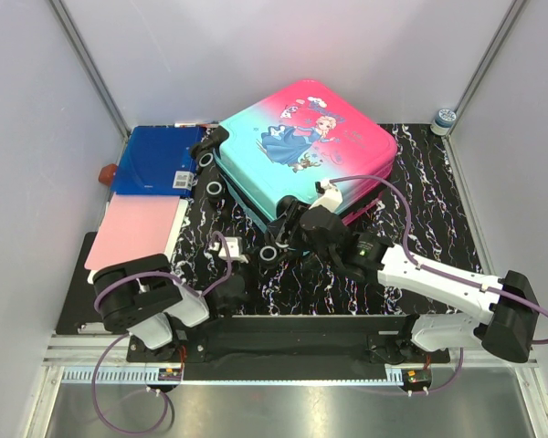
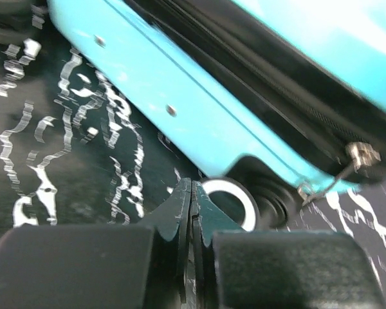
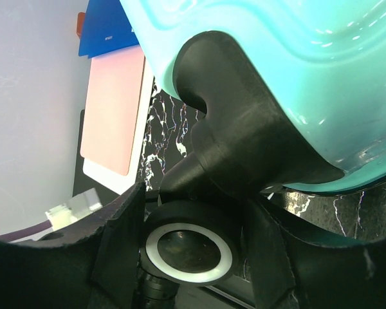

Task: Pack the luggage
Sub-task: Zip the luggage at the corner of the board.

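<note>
The luggage [image 1: 301,146] lies flat and closed on the black marbled mat [image 1: 420,228], its pink-to-teal printed shell facing up. My right gripper [image 1: 279,239] reaches in from the right at its near corner. In the right wrist view, the right gripper [image 3: 193,225] has one finger on each side of a black wheel with a white ring [image 3: 190,254], pressing on it, under the teal shell [image 3: 276,71]. My left gripper [image 1: 230,251] sits just left of that corner. Seen from the left wrist, the left gripper [image 2: 192,193] is shut and empty, pointing at another wheel [image 2: 235,199] below the zip seam and its pull [image 2: 362,154].
A flat blue folder [image 1: 155,162] and a pink board [image 1: 135,230] lie to the left of the mat, with a small red object [image 1: 107,172] beside the folder. A small round container [image 1: 445,119] stands at the back right corner. White walls enclose the table.
</note>
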Controlling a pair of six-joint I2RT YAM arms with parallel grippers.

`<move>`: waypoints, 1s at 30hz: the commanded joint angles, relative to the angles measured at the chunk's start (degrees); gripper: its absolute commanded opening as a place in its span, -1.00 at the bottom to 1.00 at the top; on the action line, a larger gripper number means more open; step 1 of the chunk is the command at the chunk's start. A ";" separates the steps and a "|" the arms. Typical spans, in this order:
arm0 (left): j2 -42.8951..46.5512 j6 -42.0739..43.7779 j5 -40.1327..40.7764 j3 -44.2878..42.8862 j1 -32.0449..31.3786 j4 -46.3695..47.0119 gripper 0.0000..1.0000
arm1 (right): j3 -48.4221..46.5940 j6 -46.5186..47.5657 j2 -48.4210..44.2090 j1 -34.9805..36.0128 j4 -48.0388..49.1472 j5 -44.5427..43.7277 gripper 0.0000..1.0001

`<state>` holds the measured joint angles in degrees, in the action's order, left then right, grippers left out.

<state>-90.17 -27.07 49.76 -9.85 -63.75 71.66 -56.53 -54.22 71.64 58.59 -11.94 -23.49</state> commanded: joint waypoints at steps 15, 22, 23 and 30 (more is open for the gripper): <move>-5.72 0.35 -19.26 -4.39 0.11 23.79 0.20 | -1.21 1.92 -5.19 -2.43 9.92 -8.95 -1.00; -6.07 -0.79 -18.91 -5.18 0.11 23.79 0.24 | -1.12 1.83 -5.02 -2.43 9.92 -8.59 -1.00; -5.90 -0.70 -19.52 -5.62 0.11 23.79 0.25 | -1.12 1.83 -4.93 -2.43 10.01 -8.51 -1.00; -5.54 0.96 -17.85 -6.76 0.11 23.79 0.26 | -0.95 1.75 -4.66 -2.43 10.19 -8.33 -1.00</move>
<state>-95.39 -27.03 32.01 -14.87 -63.42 72.55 -55.46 -54.35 70.54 58.48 -11.88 -24.32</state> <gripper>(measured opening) 0.628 0.596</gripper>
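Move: From the nearly shut left hand, the zipper pull is about 9 cm to the right and 3 cm ahead, roughly 1 cm higher. The luggage's lower wheel is nearer, some 4 cm right and 2 cm ahead, about 1 cm lower. The right hand still has the upper wheel between its fingers, with the pull almost straight beneath it, some 13 cm down. Left hand swings about 7 cm right towards the zipper pull, turning some 15 degrees clockwise, fingers opening. ##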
